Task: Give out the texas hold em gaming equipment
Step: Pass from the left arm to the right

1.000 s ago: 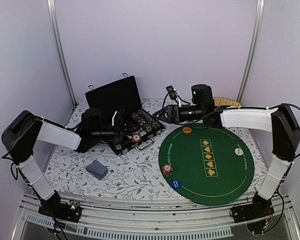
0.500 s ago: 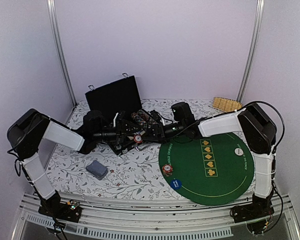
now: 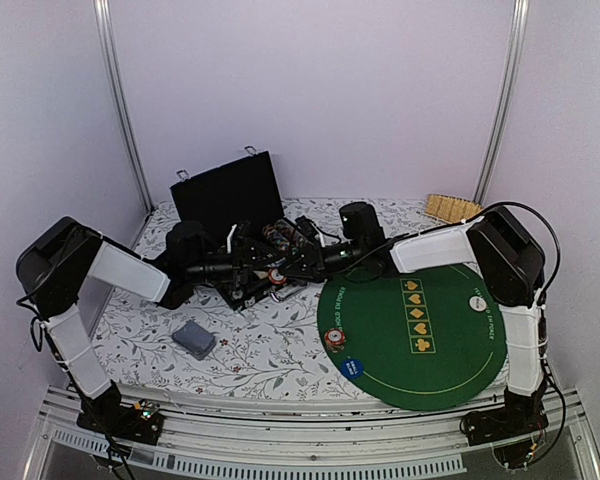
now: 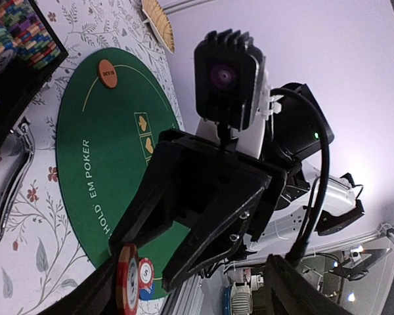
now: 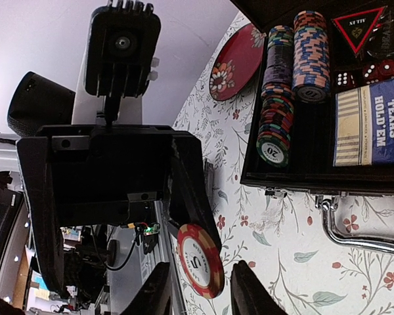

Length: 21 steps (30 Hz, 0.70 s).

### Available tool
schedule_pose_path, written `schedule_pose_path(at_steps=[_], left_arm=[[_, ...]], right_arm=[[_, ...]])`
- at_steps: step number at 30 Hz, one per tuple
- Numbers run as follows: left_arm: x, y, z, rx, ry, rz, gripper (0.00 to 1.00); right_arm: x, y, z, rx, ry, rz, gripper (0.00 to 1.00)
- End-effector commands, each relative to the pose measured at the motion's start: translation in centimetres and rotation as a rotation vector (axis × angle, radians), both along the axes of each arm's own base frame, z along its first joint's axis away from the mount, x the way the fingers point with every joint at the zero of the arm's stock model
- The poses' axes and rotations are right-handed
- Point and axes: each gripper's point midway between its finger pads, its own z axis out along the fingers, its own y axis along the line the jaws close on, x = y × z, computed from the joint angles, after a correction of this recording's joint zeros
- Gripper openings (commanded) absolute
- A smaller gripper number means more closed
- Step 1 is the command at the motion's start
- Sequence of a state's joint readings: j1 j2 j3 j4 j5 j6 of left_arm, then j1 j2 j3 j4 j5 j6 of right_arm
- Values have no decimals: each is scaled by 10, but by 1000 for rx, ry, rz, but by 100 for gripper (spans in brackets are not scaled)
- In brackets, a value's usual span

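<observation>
A red striped poker chip (image 5: pixel 201 260) lies against the table-side finger of my left gripper (image 4: pixel 190 285), whose jaws stand wide apart. My right gripper (image 5: pixel 198 290) faces it just in front of the black case (image 3: pixel 228 200). Its two fingers flank the chip's rim with a thin gap on each side. The same chip shows at a slant in the left wrist view (image 4: pixel 127 281). On the green poker mat (image 3: pixel 420 330) lie another red chip (image 3: pixel 334 340), a blue disc (image 3: pixel 352 367), a white disc (image 3: pixel 477 302) and an orange disc (image 4: pixel 107 72). A grey-blue card stack (image 3: pixel 194 338) lies at front left.
Inside the open case are rows of striped chips (image 5: pixel 302 52), red dice (image 5: pixel 364 72) and a Texas Hold'em card box (image 5: pixel 374 128). A dark-red dish (image 5: pixel 235 62) sits to the left of the case. A woven mat (image 3: pixel 452 207) lies at the back right.
My right arm has swung left from over the mat to the case and brought its narrowing fingers round the chip. The left gripper has barely moved.
</observation>
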<state>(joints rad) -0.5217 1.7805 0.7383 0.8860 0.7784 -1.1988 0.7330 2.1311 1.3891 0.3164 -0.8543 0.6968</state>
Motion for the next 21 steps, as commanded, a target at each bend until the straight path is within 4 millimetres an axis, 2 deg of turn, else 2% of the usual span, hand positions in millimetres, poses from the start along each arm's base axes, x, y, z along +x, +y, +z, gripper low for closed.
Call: schedule_pose_path(at_steps=[1,4,6,8,12,15,18,21], left_arm=[[-1,-1,6,-19,-29,-14,73],[0,-1,7,-20,-34,-16,73],[0,-1,7,-20,-33,-15,73],[0,-2,7,-21,-32,-16,73],[0,0,8,-20,-37,-14,73],[1,4,7,-6,-41,-3,73],[4,13,3,44,-47,28,75],[8,24,0,133,-79,66,77]], right_arm=[[2,8,3,24,-8,22,29],[2,9,2,24,0,25,20],[1,8,3,25,5,30,9],[0,8,4,25,4,35,4],[-4,3,16,33,-15,45,2],[-4,-9,28,36,-36,44,2],[-8,-29,38,18,-50,50,2],[-21,-55,34,-69,-28,59,2]])
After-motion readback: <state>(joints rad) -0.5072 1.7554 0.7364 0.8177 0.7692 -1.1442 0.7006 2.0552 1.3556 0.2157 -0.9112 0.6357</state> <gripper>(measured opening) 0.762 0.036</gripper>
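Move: The red chip lies roughly flat at the lower fingertip of the wide-open left gripper, about 2 cm below, 2 cm to the right and 1 cm back of that hand's point. From the right hand it is about 2 cm to the left, level in height and depth. The chip case sits some 12 cm ahead and 5 cm left of the right hand, the chip stack on the felt about 9 cm back and 11 cm right, both roughly 12 cm below. The red chip's edge, already between the right hand's parted upper and lower fingers, is pinched as they close almost fully, that hand staying nearly in place. The right hand then draws it about 2.5 cm to the right, away from the left gripper, rising about 1 cm without turning. The left hand stays put, still wide open. ##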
